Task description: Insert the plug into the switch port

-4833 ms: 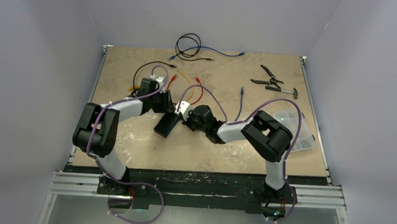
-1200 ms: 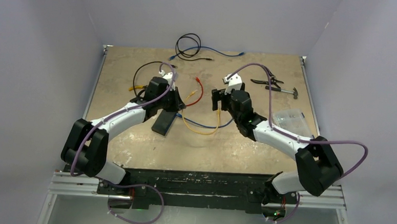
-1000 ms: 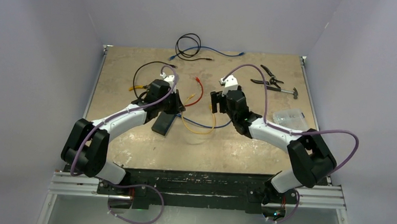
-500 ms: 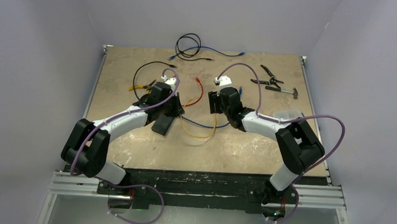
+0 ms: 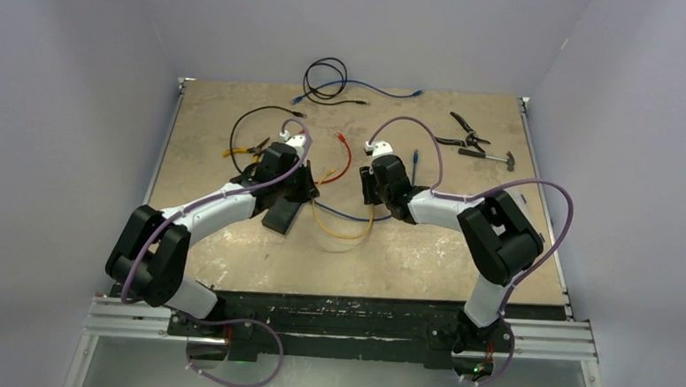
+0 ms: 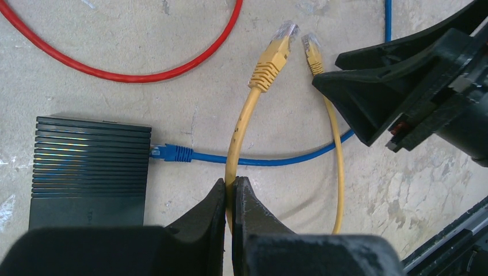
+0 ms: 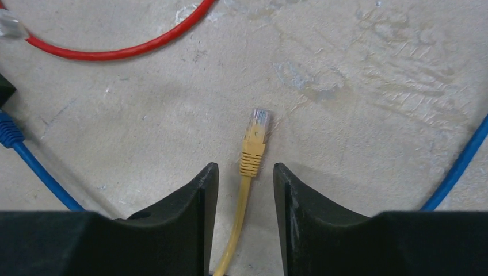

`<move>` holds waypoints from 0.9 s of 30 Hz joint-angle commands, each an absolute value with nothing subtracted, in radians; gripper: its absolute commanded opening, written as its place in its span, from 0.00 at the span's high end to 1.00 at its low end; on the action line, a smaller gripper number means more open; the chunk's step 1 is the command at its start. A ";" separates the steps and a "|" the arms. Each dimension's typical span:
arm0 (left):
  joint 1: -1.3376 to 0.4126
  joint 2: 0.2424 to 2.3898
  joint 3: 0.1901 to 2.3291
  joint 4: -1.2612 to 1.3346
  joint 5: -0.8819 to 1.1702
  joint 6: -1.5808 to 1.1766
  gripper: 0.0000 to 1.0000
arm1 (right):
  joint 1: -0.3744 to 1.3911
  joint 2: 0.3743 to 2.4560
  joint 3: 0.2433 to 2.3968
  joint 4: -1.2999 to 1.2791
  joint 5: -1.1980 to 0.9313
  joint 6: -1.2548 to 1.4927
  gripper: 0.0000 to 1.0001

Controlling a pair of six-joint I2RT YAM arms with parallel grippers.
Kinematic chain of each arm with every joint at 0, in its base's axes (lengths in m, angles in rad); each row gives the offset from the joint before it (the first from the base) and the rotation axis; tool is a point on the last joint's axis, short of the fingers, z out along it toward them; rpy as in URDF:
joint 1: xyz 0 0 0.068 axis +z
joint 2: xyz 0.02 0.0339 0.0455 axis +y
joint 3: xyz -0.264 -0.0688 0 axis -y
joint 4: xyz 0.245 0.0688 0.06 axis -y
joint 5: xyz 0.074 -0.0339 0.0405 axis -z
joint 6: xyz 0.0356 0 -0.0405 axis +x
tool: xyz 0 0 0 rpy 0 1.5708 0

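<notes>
The switch [image 6: 89, 167], a flat ribbed black box, lies on the table [image 5: 231, 241] with a blue plug [image 6: 170, 152] in its side socket; from above the switch [image 5: 282, 215] sits under my left arm. My left gripper [image 6: 231, 190] is shut on a yellow cable [image 6: 244, 121] some way behind its plug [image 6: 270, 54]. The cable's other yellow plug [image 7: 254, 141] lies flat on the table. My right gripper [image 7: 246, 168] stands open, one finger on each side of the cable just behind that plug, touching neither. Seen from above, the two grippers are close together at mid-table.
A red cable [image 5: 345, 163] curves between the grippers, and a blue cable [image 5: 356, 216] runs from the switch toward the right arm. Black and blue cables [image 5: 326, 73] are coiled at the back. Pliers [image 5: 462, 133] and a small hammer [image 5: 492, 155] lie back right.
My right arm has moved right to the free yellow plug, and its jaws have narrowed around the cable. The left gripper has closed on the yellow cable and risen a little.
</notes>
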State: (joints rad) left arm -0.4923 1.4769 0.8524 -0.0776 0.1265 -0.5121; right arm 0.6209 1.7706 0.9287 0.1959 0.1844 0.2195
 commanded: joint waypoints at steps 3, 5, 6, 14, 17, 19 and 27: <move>-0.498 1.445 0.850 -0.064 0.138 -0.503 1.00 | 0.618 1.819 0.992 0.202 0.164 0.248 0.62; -0.499 1.445 0.849 -0.064 0.140 -0.505 1.00 | 0.618 1.837 0.997 0.205 0.165 0.250 0.65; -0.499 1.445 0.848 -0.065 0.141 -0.505 1.00 | 0.618 1.844 1.000 0.206 0.165 0.249 0.67; -0.502 1.424 0.840 -0.062 0.152 -0.492 1.00 | 0.618 1.807 0.961 0.260 0.152 0.223 1.00; -0.507 1.403 0.837 -0.052 0.158 -0.469 1.00 | 0.617 1.731 0.912 0.340 0.118 0.184 1.00; -0.514 1.387 0.834 -0.048 0.154 -0.446 1.00 | 0.617 1.678 0.872 0.410 0.102 0.162 1.00; -0.576 1.322 0.824 -0.062 0.051 -0.379 0.99 | 0.616 1.523 0.755 0.599 -0.010 0.062 1.00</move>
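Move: Just under the right hand, on the table, lies the loose yellow plug, about 1 cm ahead, 1 cm left and 2 cm below. The yellow plug on the cable held by the left hand hovers some 8 cm left, 2 ahead and 5 higher; the blue plug by the switch is roughly 13 cm left, 3 back. From the left hand, the loose yellow plug lies about 12 cm right, 4 ahead and 7 down, the switch 7 cm left, 2 back and 6 down. Sinking a last 2 cm with a slight drift forward and left, the right hand shuts its half-open fingers on the boot of the loose yellow plug, then lifts it about 9 cm, tipping the fingertips up some 15 degrees and turning a little counter-clockwise. The left hand first stays still, then rises about 3 cm and eases back, keeping its grip on the cable. ##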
